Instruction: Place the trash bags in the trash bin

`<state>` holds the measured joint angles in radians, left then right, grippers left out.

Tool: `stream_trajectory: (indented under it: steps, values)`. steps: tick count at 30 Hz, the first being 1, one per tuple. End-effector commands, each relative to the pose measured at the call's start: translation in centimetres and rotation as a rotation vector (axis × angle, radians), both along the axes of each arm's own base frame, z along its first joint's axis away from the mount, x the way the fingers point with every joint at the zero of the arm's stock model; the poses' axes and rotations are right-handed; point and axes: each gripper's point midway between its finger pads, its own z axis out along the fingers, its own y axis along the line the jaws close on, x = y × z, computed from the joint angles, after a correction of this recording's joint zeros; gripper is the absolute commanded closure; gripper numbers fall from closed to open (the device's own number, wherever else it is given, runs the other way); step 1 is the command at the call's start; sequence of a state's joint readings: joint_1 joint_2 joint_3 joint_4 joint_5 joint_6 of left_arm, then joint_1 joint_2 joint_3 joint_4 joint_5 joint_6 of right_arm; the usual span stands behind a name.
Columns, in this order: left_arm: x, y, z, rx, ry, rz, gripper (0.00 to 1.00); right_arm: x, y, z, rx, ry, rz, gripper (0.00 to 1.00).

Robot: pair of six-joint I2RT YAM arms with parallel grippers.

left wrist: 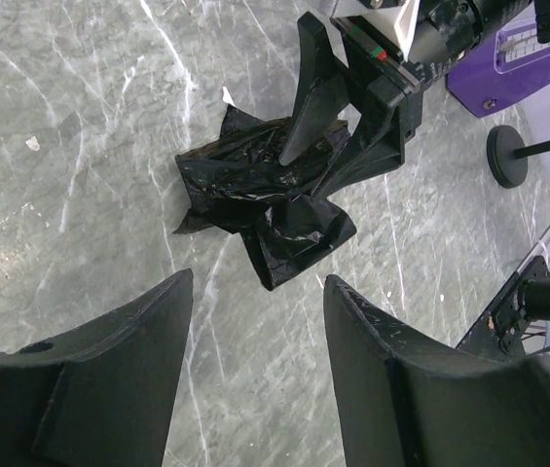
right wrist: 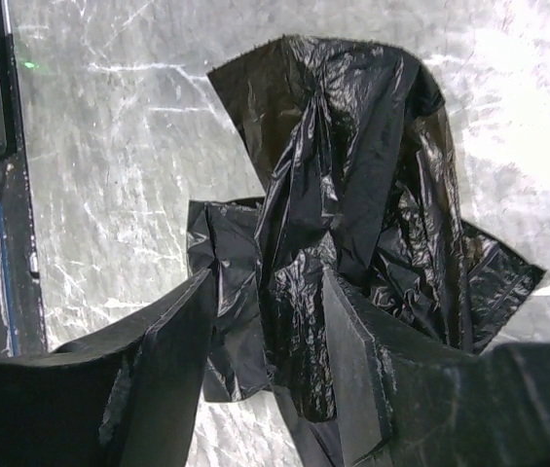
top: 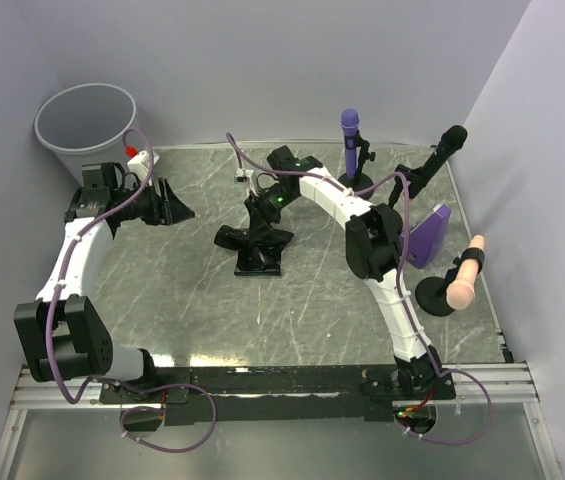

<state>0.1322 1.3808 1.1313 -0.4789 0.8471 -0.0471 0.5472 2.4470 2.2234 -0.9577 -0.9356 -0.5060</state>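
The trash bags (top: 254, 248) lie as one crumpled black plastic heap on the marble table, near its middle. My right gripper (top: 260, 222) is lowered onto the heap. In the right wrist view its open jaws (right wrist: 270, 302) straddle a raised fold of the bags (right wrist: 352, 146), with plastic filling the gap between them. The left wrist view shows the same heap of bags (left wrist: 245, 185) with the right gripper (left wrist: 338, 146) planted on it. My left gripper (left wrist: 255, 292) hangs open and empty above bare table, short of the bags. The trash bin (top: 62, 150), round and light grey, stands at the back left corner behind the left gripper (top: 172, 203).
A purple microphone (top: 350, 135) and a black microphone (top: 448, 148) stand on stands at the back right. A pale pink microphone (top: 465, 278) on a round base and a purple box (top: 428, 234) sit by the right wall.
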Motion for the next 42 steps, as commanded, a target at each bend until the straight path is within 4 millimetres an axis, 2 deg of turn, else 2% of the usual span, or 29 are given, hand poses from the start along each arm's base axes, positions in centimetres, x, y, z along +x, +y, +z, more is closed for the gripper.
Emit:
stream_trajectory:
  steps: [1, 5, 9, 12, 16, 25, 31, 36, 39, 42]
  values:
    - [-0.5, -0.2, 1.1, -0.002, -0.028, -0.009, 0.39, 0.7, 1.1, 2.6, 0.074, -0.055, 0.0, 0.45]
    - [-0.8, -0.2, 1.0, -0.001, -0.031, -0.012, 0.4, 3.1, 0.7, 4.3, 0.096, -0.188, -0.08, 0.45]
    - [-0.9, -0.3, 0.9, -0.008, -0.03, -0.006, 0.4, 4.7, 0.1, 3.1, 0.043, -0.206, -0.119, 0.44]
    - [-0.8, -0.3, 1.2, -0.016, -0.039, -0.003, 0.4, 4.9, -0.2, 1.8, 0.012, -0.152, -0.126, 0.44]
    - [-0.9, -0.3, 1.4, -0.012, -0.038, -0.004, 0.39, 4.2, -0.2, 1.6, 0.026, -0.115, -0.115, 0.44]
    - [-1.0, -0.4, 0.8, -0.013, -0.025, -0.015, 0.4, 0.7, 0.3, 2.5, 0.101, 0.064, -0.062, 0.46]
    - [-0.7, -0.3, 1.0, -0.014, -0.028, -0.016, 0.4, -0.1, 0.5, 1.4, 0.07, 0.078, -0.053, 0.47]
    - [-1.0, -0.3, 0.9, -0.011, -0.033, -0.016, 0.4, 0.3, 0.7, 1.1, 0.061, 0.068, -0.063, 0.59]
    - [-0.9, -0.4, 0.6, -0.012, -0.036, -0.022, 0.4, 0.0, 0.8, 1.0, 0.064, 0.056, -0.042, 0.71]
    - [-0.5, -0.4, -0.3, -0.021, -0.018, -0.019, 0.39, -0.5, 1.1, 0.6, 0.035, 0.013, -0.018, 0.72]
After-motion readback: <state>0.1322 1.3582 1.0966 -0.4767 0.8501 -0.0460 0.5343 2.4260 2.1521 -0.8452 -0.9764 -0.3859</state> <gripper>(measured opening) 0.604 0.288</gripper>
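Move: The black trash bag lies crumpled on the table just beyond the right fingertips, its middle about 4 cm to the right hand's left, 2 cm back and 4 cm below. From that hand, the trash bin stands some 34 cm left and 12 cm ahead, its middle roughly 8 cm higher; the purple microphone stand's foot is about 25 cm right and 13 cm ahead, 4 cm below. From the left hand, the bag lies about 18 cm right, level fore and aft, 16 cm below. Over the bag's raised fold the right hand, its fingers still half open, slides forward about 4 cm, dipping a little on the way. It then draws back almost to where it began, pointing left and down, and there narrows its fingers to about half their earlier gap, around the fold. ##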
